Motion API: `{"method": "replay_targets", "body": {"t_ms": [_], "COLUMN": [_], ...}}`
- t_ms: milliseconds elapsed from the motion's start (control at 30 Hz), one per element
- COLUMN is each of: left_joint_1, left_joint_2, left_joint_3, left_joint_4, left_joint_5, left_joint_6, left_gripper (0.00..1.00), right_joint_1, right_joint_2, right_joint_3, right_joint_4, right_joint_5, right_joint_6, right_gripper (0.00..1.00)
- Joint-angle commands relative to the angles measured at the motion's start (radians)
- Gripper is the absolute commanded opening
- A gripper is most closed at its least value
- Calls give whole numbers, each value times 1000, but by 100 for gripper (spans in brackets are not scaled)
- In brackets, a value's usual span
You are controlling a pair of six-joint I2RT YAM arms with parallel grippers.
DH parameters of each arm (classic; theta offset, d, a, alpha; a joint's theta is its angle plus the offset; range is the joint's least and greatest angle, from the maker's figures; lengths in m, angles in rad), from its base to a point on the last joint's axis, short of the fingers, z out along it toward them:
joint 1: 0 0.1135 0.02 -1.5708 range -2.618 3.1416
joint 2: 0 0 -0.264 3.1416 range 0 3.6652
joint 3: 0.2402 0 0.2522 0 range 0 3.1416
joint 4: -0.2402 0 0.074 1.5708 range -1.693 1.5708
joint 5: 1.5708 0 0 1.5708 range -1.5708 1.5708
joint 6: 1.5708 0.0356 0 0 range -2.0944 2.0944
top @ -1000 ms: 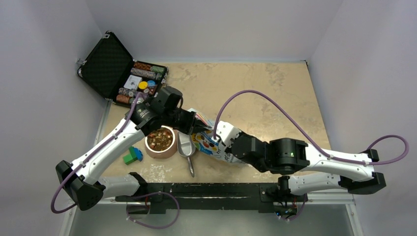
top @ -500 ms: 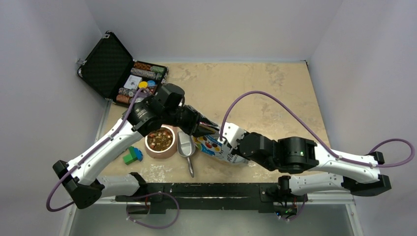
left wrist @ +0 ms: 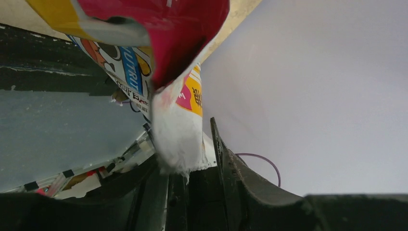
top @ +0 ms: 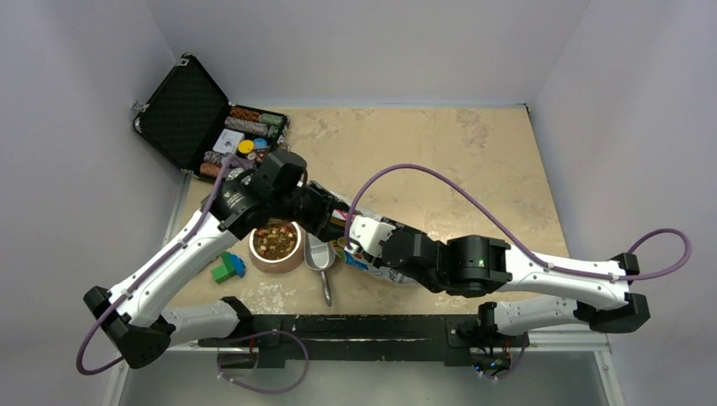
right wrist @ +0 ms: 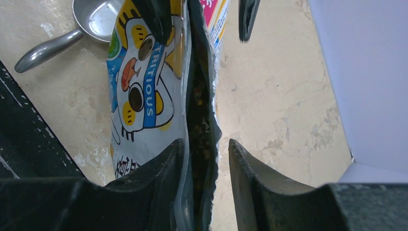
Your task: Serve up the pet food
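Brown and tan pet food (top: 275,241) fills a pinkish-brown bowl (top: 293,257). A metal scoop (top: 320,252) lies just right of it. The glossy white bag (top: 378,264), printed red, yellow and blue, lies right of the scoop with both grippers at it. My left gripper (left wrist: 185,154) is open, and the bag's white corner (left wrist: 178,130) sits loosely between its fingers. My right gripper (right wrist: 206,144) is open around the bag's (right wrist: 144,96) torn mouth, with a gap at one finger. Dark kibble (right wrist: 197,96) shows inside the mouth.
An open black case (top: 182,110) with coloured chips stands at the back left. Green and blue toy blocks (top: 228,266) lie left of the bowl. A black bar (top: 355,326) runs along the near table edge. The scoop (right wrist: 96,17) also shows in the right wrist view.
Both grippers have opened partway, with the bag still between their fingers. The right arm has shifted left toward the bowl, and the left arm has drawn back a little.
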Motion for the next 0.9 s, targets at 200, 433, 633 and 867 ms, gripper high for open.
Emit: {"method": "replay_targets", "body": {"t_ms": [200,433,633,867], "left_joint_1": [63,91,106,107], "left_joint_2": [-140,-109,-123,-141], "left_joint_3": [-130,-99,-98,-125], "left_joint_4": [23,46,67,32], "left_joint_5": [-56,-76,-89,-78], "left_joint_6": [-32,-2,-9,-46], "left_gripper": [41,15,1,0], "right_joint_1": [-2,6,14,21], "right_joint_2": [-2,113,171,199], "right_joint_3": [-14,21,20,125], "right_joint_4": [83,191,346,230], "right_joint_5": [49,98,199,195], "right_joint_6": [-82,-244,-414,-355], "right_gripper": [42,41,37,0]}}
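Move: The part of the pet food bag's rim that the left hand will pinch is about 2 cm ahead, 3 cm left and 2 cm below; the right hand's spot is some 3 cm ahead, 5 cm left and at its own height. Roughly 27 cm below the left hand, the scoop lies level with it and 7 cm left, the near bowl 3 cm ahead and 18 cm left. Left hand about 4 cm, right 6 cm while tipping up, both shift left along the bag's rim, pinching it. ##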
